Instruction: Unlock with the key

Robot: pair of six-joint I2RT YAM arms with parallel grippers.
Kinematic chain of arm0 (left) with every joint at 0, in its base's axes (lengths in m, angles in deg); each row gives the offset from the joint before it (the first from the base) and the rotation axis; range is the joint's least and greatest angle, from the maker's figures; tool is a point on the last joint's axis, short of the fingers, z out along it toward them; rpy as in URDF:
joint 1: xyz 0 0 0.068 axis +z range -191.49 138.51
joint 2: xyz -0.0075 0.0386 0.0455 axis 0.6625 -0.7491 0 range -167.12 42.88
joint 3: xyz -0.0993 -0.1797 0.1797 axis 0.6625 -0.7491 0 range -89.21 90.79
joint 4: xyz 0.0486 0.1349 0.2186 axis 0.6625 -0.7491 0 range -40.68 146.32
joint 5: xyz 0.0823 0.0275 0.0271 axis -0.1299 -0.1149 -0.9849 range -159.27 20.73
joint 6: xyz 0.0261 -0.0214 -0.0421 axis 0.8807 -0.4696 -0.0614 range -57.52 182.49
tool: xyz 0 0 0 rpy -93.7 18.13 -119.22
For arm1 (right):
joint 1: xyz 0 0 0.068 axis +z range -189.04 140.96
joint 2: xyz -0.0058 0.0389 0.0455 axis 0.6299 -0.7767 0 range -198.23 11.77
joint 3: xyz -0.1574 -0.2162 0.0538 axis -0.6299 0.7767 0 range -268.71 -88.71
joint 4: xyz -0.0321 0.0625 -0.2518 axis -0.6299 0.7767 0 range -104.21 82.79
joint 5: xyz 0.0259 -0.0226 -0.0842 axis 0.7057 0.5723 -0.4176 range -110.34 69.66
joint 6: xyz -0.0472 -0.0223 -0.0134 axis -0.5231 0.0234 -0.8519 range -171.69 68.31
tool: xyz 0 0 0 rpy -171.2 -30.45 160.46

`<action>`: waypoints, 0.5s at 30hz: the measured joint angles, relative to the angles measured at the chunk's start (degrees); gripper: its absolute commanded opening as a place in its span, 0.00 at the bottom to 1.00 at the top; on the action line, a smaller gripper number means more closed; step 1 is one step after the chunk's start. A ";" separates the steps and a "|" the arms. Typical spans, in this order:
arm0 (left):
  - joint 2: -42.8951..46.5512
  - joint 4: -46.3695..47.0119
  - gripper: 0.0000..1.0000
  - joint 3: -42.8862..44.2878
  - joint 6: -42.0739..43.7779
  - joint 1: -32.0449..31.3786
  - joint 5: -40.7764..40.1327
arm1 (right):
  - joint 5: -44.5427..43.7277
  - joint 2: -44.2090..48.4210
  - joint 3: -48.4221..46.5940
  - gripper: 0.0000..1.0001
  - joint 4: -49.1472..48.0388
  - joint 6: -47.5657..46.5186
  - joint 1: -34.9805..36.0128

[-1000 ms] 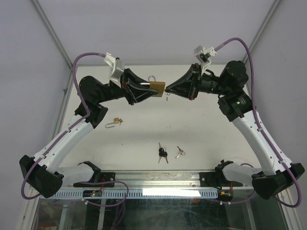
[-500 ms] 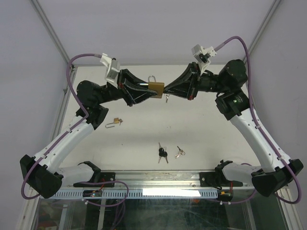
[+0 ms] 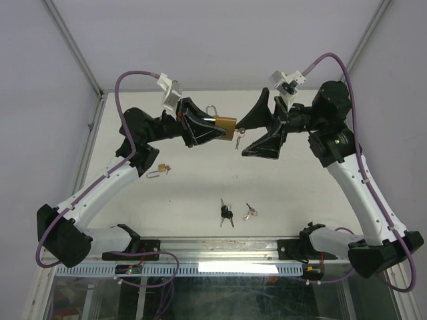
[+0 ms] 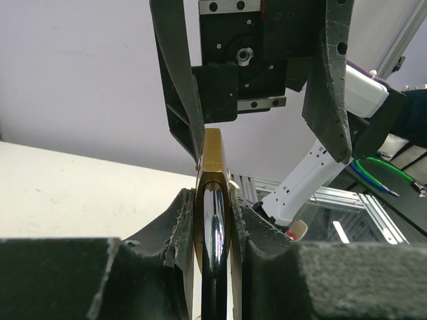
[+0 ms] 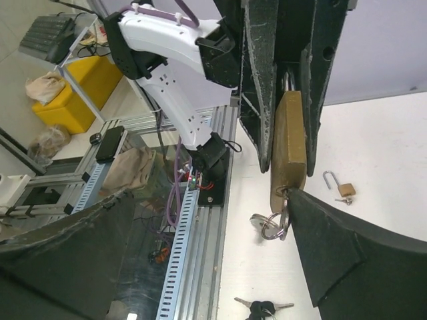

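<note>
A brass padlock (image 3: 224,126) is held above the table with my left gripper (image 3: 215,127) shut on its body. In the left wrist view the padlock (image 4: 213,200) stands edge-on between my pads (image 4: 257,233). The key (image 5: 285,197) sticks in the padlock's (image 5: 289,143) bottom end, its ring (image 5: 269,225) hanging free. From above, the key (image 3: 238,137) sticks out of the lock's right end. My right gripper (image 3: 242,139) is open, its fingers spread on either side of the key and touching nothing I can see; its own fingers (image 5: 347,257) stand far apart.
A small brass padlock (image 3: 157,171) with its shackle open lies on the table at the left. Two key bunches (image 3: 226,213) (image 3: 250,213) lie near the front edge. An aluminium rail (image 3: 220,267) runs along the near edge between the arm bases.
My right gripper has opened and let go of the key, which stays in the lock. My left arm has carried the padlock a little to the right.
</note>
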 measured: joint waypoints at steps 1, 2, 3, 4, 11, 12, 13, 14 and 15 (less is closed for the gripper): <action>-0.04 -0.39 0.00 0.02 0.04 0.00 0.17 | -0.59 0.15 -0.04 0.99 1.16 -0.66 0.00; -0.07 -0.79 0.00 0.04 0.13 0.02 0.22 | -1.84 0.44 -0.04 0.94 2.36 -1.14 0.00; -0.07 -1.18 0.00 0.04 0.17 0.02 0.39 | -3.96 0.81 -0.04 0.87 2.91 -1.49 0.02; -0.09 -1.57 0.00 0.04 0.20 -0.02 0.66 | -5.73 1.14 0.00 0.80 2.89 -1.53 0.02; -0.09 -2.78 0.00 0.04 0.24 -0.07 1.03 | -16.06 6.25 5.70 0.83 -1.64 3.02 0.02; -0.09 -2.73 0.00 0.04 0.24 -0.07 1.03 | -16.31 6.32 5.84 0.78 -1.42 3.08 0.00; -0.09 -2.71 0.00 0.04 0.24 -0.09 1.03 | -16.37 6.19 5.86 0.71 -1.20 3.04 0.02; -0.09 -2.73 0.00 0.04 0.24 -0.09 1.09 | -16.31 5.99 5.86 0.63 -0.79 2.80 0.02; -0.09 -2.71 0.00 0.04 0.24 -0.09 1.18 | -16.26 5.86 5.86 0.58 -0.22 2.60 0.00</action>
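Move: The key, already in the padlock, sits about 3 cm ahead and 2 cm to the left of the right hand, roughly level with it. The padlock's middle, held by the left hand, is about 3 cm ahead and 6 cm to the left of the right hand, also nearly level. From the left hand, the key lies some 6 cm to its right, about 1 cm higher and neither ahead nor back. The right hand shifts about 2.5 cm forward, turning 15 degrees clockwise, its open fingers narrowing around the key. ##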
